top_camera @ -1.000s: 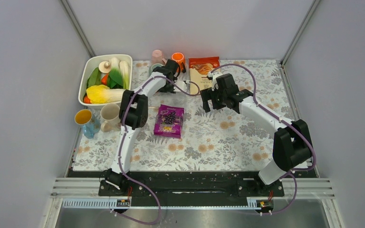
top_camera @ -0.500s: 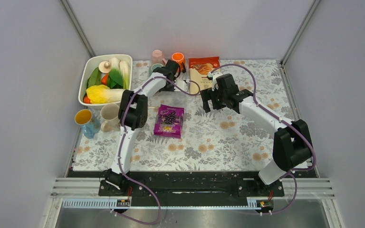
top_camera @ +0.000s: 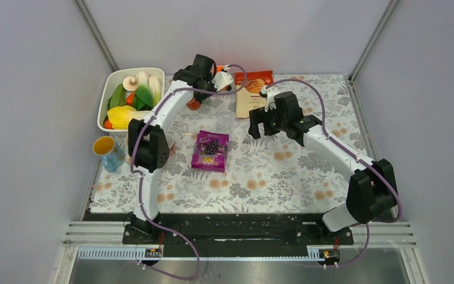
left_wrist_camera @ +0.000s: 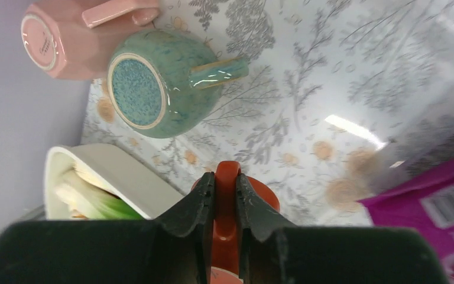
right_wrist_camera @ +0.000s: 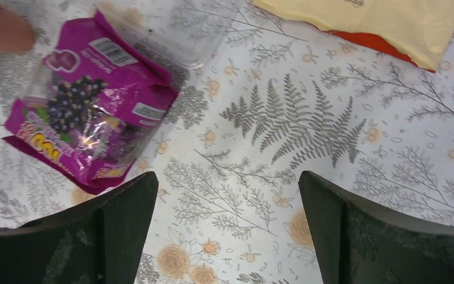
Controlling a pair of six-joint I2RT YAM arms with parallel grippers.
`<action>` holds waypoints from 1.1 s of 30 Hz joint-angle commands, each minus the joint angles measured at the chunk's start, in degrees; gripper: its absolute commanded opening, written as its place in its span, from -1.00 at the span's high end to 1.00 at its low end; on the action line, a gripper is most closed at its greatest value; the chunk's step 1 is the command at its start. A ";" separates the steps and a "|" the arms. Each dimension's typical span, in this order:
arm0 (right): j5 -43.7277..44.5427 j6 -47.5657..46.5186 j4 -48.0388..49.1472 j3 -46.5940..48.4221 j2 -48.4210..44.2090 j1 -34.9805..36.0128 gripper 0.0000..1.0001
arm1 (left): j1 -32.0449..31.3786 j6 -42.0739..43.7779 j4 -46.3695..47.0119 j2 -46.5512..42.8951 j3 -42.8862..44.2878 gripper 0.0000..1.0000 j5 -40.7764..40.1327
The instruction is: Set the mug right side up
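Note:
The orange mug (left_wrist_camera: 261, 199) hangs off the table, and my left gripper (left_wrist_camera: 227, 177) is shut on its handle, with the body just beyond the fingers. From above, the mug (top_camera: 193, 105) shows as an orange patch under the raised left arm, near the tub's right side. Which way its mouth faces I cannot tell. My right gripper (right_wrist_camera: 227, 183) hovers open over bare patterned cloth, nothing between its fingers; in the top view this gripper (top_camera: 259, 125) sits right of centre.
Under the left wrist a teal mug (left_wrist_camera: 159, 89) and a pink mug (left_wrist_camera: 71, 35) rest bottoms up. A white tub (top_camera: 107, 89) of vegetables stands back left. There are also a purple snack bag (top_camera: 210, 151), an orange chip bag (top_camera: 251, 89) and a blue cup (top_camera: 105, 148).
My left gripper has shut on the orange mug's handle and lifted it off the table. The right arm has barely shifted.

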 commanded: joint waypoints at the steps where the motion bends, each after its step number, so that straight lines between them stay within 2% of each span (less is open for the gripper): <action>1: -11.42 2.97 11.79 -3.11 -5.03 -0.13 -0.97 | -0.02 -15.71 -5.03 -5.63 4.59 1.00 7.50; 6: -22.30 12.25 31.16 -6.60 -5.75 0.00 -0.97 | -0.11 -24.26 -9.80 -10.27 6.09 1.00 19.64; 12: -28.11 27.17 53.81 -9.33 -1.08 0.37 -0.97 | -0.17 -31.05 -10.18 -16.32 5.00 1.00 33.62; 14: -29.10 30.40 57.11 -8.35 1.21 0.69 -0.97 | -0.17 -32.91 -10.16 -17.35 4.95 1.00 36.71; 18: -31.94 35.90 63.40 -6.88 4.52 1.52 -0.83 | -0.24 -36.32 -9.02 -18.90 4.56 1.00 40.87; 25: -36.15 44.91 74.01 -4.68 7.78 3.60 -0.59 | -0.88 -41.41 -5.74 -19.24 3.77 1.00 44.22; 27: -36.37 45.86 75.23 -4.02 8.49 4.20 -0.36 | -1.48 -43.03 -4.28 -19.32 2.74 1.00 44.79; 29: -36.57 45.88 75.29 -3.42 8.92 4.55 0.14 | -1.67 -44.41 -2.58 -19.56 1.47 1.00 45.38; 33: -34.65 40.77 72.84 -5.30 7.43 4.53 0.98 | -1.43 -45.17 -1.64 -20.54 -0.16 1.00 45.20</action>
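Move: The small red mug hangs from the left fingers by its handle. The open right gripper it is taken to is some 25 cm right, 14 cm back and about level; the green mug lies 8 cm ahead, about straight in line, 11 cm below. From the right hand, the small red mug is about 24 cm left, 13 cm ahead, 2 cm lower; the grape packet 21 cm left, 2 cm ahead, and the chips bag 21 cm ahead, 3 cm left, both some 15 cm below. The small red mug, still pinched by its handle, is carried up, back and right by the left hand, roughly 25 cm in all, while its fingers swing towards the right. The right hand comes left and up to meet it, rolling nearly 60 degrees so that its fingers swing leftward, then closes from wide open onto the mug's rim. ##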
